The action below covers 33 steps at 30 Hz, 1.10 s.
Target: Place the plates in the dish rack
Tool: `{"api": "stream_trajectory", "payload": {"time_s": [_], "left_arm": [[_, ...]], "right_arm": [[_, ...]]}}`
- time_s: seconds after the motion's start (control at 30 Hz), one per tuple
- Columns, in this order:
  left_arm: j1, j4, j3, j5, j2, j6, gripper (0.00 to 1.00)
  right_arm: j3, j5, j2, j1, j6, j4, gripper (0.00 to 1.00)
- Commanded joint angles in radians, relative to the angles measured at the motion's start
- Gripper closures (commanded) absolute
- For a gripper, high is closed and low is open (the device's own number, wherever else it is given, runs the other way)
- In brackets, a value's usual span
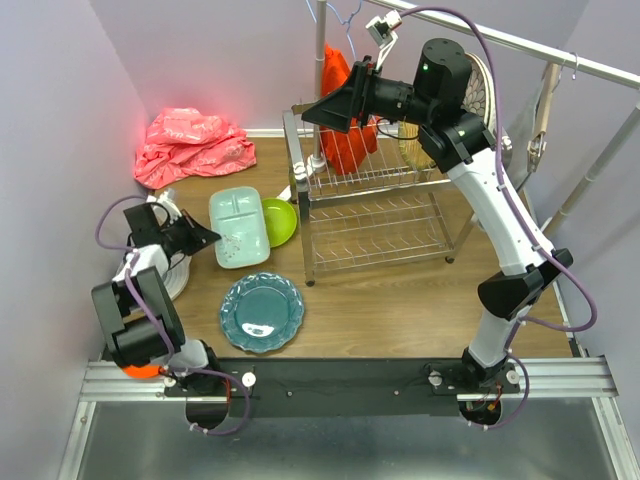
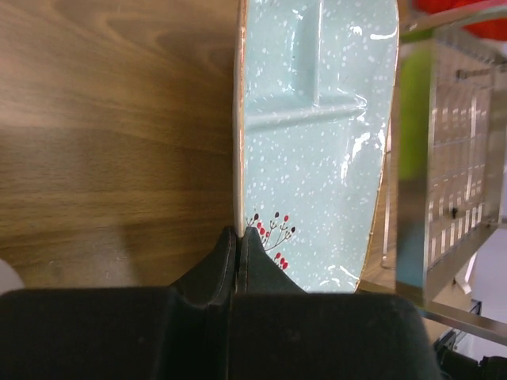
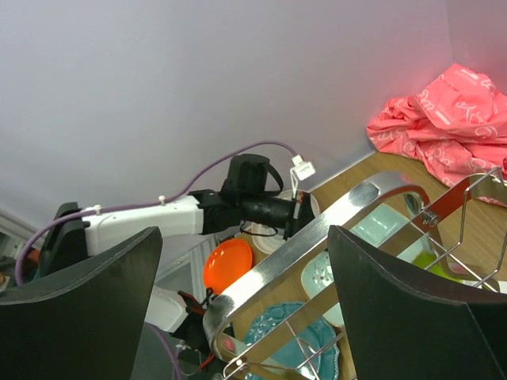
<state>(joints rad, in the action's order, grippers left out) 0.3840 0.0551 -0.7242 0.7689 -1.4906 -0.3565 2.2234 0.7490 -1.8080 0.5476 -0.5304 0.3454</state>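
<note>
A mint rectangular divided tray is being lifted off the table left of the dish rack. My left gripper is shut on the tray's left rim; in the left wrist view the fingertips pinch the edge of the mint tray. A lime green plate lies between tray and rack. In front sits a teal scalloped plate. A pale plate lies partly under my left arm. My right gripper hangs open over the rack's top left corner, its jaws clear of the chrome frame and holding nothing.
A woven-yellow plate and an orange-red item stand in the rack's upper tier. A pink-red cloth is heaped at the back left. An orange plate shows by the left arm's base. Metal rails cross the back right.
</note>
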Motion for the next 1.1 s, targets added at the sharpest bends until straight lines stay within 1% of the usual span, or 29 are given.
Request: {"api": "stream_trajectory", "payload": {"time_s": [0.0, 0.03, 0.07, 0.1, 0.17, 0.2, 0.23, 0.27, 0.3, 0.33, 0.53, 0.67, 0.8, 0.93, 1.07], "left_arm": [[0.039, -0.085, -0.014, 0.174, 0.148, -0.157, 1.00], [0.045, -0.125, -0.012, 0.178, 0.167, -0.185, 1.00], [0.047, -0.148, -0.014, 0.179, 0.199, -0.255, 1.00], [0.050, -0.173, -0.012, 0.178, 0.216, -0.290, 1.00], [0.049, -0.271, -0.008, 0.173, 0.265, -0.382, 1.00], [0.050, -0.305, -0.007, 0.162, 0.279, -0.472, 1.00], [0.049, -0.373, -0.009, 0.156, 0.294, -0.514, 1.00], [0.050, -0.402, -0.011, 0.150, 0.320, -0.553, 1.00], [0.050, -0.412, -0.029, 0.141, 0.326, -0.621, 1.00], [0.050, -0.434, -0.041, 0.132, 0.334, -0.642, 1.00], [0.046, -0.443, -0.179, 0.069, 0.391, -0.775, 1.00], [0.029, -0.442, -0.270, 0.037, 0.414, -0.838, 1.00], [0.010, -0.422, -0.374, 0.001, 0.424, -0.869, 1.00], [-0.022, -0.387, -0.448, -0.045, 0.423, -0.884, 1.00], [-0.088, -0.357, -0.501, -0.103, 0.420, -0.885, 1.00]], "right_arm": [[0.012, 0.009, 0.007, -0.005, -0.003, -0.006, 0.07], [0.013, 0.012, 0.006, -0.005, -0.003, -0.006, 0.07], [0.016, 0.013, 0.004, -0.005, -0.006, -0.006, 0.07], [0.019, 0.013, 0.001, -0.005, -0.006, -0.006, 0.07], [0.028, 0.018, -0.004, -0.005, -0.011, -0.006, 0.07], [0.038, 0.018, -0.010, -0.005, -0.013, -0.006, 0.07], [0.042, 0.021, -0.011, -0.005, -0.014, -0.006, 0.07], [0.048, 0.023, -0.016, -0.005, -0.017, -0.006, 0.07], [0.051, 0.024, -0.017, -0.005, -0.017, -0.006, 0.07], [0.061, 0.029, -0.022, -0.005, -0.019, -0.006, 0.07], [0.111, 0.050, -0.056, -0.005, -0.043, -0.005, 0.07], [0.212, 0.061, -0.117, -0.005, -0.081, -0.005, 0.08], [0.284, 0.066, -0.169, 0.000, -0.106, -0.005, 0.09], [0.323, 0.059, -0.198, 0.020, -0.109, -0.003, 0.10], [0.325, 0.039, -0.200, 0.051, -0.082, -0.002, 0.10]]}}
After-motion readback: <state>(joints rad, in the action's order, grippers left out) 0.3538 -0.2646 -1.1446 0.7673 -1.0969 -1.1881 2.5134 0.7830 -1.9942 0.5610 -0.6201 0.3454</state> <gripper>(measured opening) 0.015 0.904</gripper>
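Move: The divided plate is already pinched by its near-left rim in my left fingers, just off the table. My open right gripper waits roughly 23 cm to the right of my left hand, level with it front to back and some 41 cm higher. The rack's upper tier centres 10 cm ahead, 39 cm right and 15 cm up; the green plate is 9 cm ahead, 12 cm right, the blue plate 11 cm back, 11 cm right, both 7 cm below. From my right hand, the divided plate lies about 18 cm left, 4 cm ahead and 41 cm down. I hoist the divided plate nearly straight up with my left hand, some 37 cm, to near the height of my waiting right gripper, easing a few centimetres right late on. On the way my left wrist tips up about 40 degrees, so the fingers go from slanting down to slightly above level, still pinching the rim. My right hand, still open, shifts about 3 cm up and to its left, towards the plate. ##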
